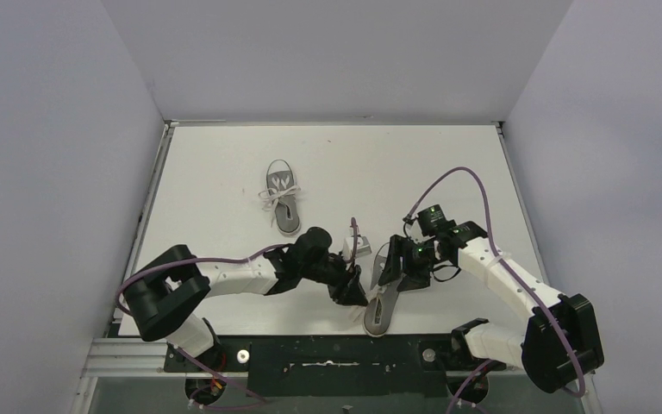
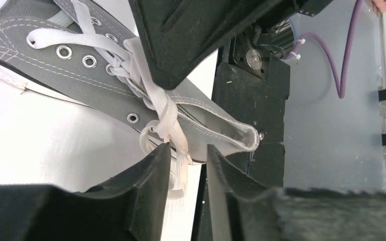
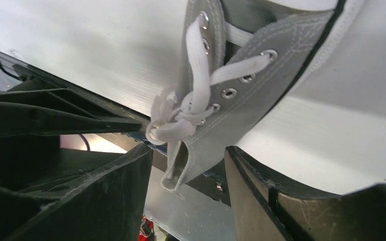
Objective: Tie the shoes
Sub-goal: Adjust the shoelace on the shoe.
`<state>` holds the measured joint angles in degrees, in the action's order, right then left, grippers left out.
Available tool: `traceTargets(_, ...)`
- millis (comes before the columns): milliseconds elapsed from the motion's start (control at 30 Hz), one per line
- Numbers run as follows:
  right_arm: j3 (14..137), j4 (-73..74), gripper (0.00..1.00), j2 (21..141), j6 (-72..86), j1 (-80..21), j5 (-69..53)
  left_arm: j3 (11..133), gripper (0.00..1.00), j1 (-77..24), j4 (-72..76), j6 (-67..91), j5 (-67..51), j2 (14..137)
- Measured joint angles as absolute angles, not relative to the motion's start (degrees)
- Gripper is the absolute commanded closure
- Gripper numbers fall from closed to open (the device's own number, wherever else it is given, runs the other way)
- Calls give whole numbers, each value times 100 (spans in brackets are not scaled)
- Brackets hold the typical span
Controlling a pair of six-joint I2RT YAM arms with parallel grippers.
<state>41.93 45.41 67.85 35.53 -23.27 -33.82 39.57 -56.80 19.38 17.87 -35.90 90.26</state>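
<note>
One of the grey shoes (image 1: 283,200) lies at the back of the table with its white laces bunched over the tongue. The other shoe (image 1: 382,299) lies at the near edge between both grippers. My left gripper (image 1: 355,283) sits at its left side. In the left wrist view its jaws (image 2: 188,148) stand apart, and a loop of white lace (image 2: 177,150) hangs loose in the gap below the knot (image 2: 151,88). My right gripper (image 1: 394,274) is at the shoe's right side. Its jaws (image 3: 188,149) are wide apart around the shoe's grey collar (image 3: 183,163) without touching it.
The near shoe's heel reaches over the table's front edge onto the black rail (image 1: 327,352). Purple cables (image 1: 461,177) arc over the right arm. White walls close in the table (image 1: 224,164) on three sides.
</note>
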Motion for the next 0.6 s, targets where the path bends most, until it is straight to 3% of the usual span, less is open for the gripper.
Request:
traceTargets(133,4265,4862,37,6781,3400,-2386,-3157,3752,38,-5546,1959,1787,-3634,8726)
traceTargets(200,4265,4890,33,6772,3435,-2410,-3074,3732,32,-5454,1946,1787,-3645,8713)
traceTargets(333,4097,4753,16,6685,3741,-2211,-3055,3743,31,-5358,1942,1876,-3616,8724)
traceTargets(600,3570,3889,22,6466,4436,-1673,-3048,4171,36,-5330,1651,2167,-3236,8779)
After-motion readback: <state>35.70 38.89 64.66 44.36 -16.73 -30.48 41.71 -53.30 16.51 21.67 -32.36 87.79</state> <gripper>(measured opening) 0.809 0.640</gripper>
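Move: The free bow loops are right at my left fingertips, about 1 cm below, and those fingers have already begun to part around them. The knot they hang from is roughly 2 cm ahead, 4 cm to the right and 2 cm lower; the heel is some 7 cm back and 3 cm right. From my right hand the knot is about 1 cm back, 1 cm left and 4 cm below, and the shoe's toe roughly 8 cm straight ahead, well below. I open my left fingers wide, letting the bow loops go, and ease that hand first a little left and up, then forward along the shoe's left side, about 3 cm forward and 2 cm up. My right hand backs off slightly, then swings forward towards the toe and to the right while sinking 2 cm, its fingers spreading wider as it turns some 15 degrees clockwise. ##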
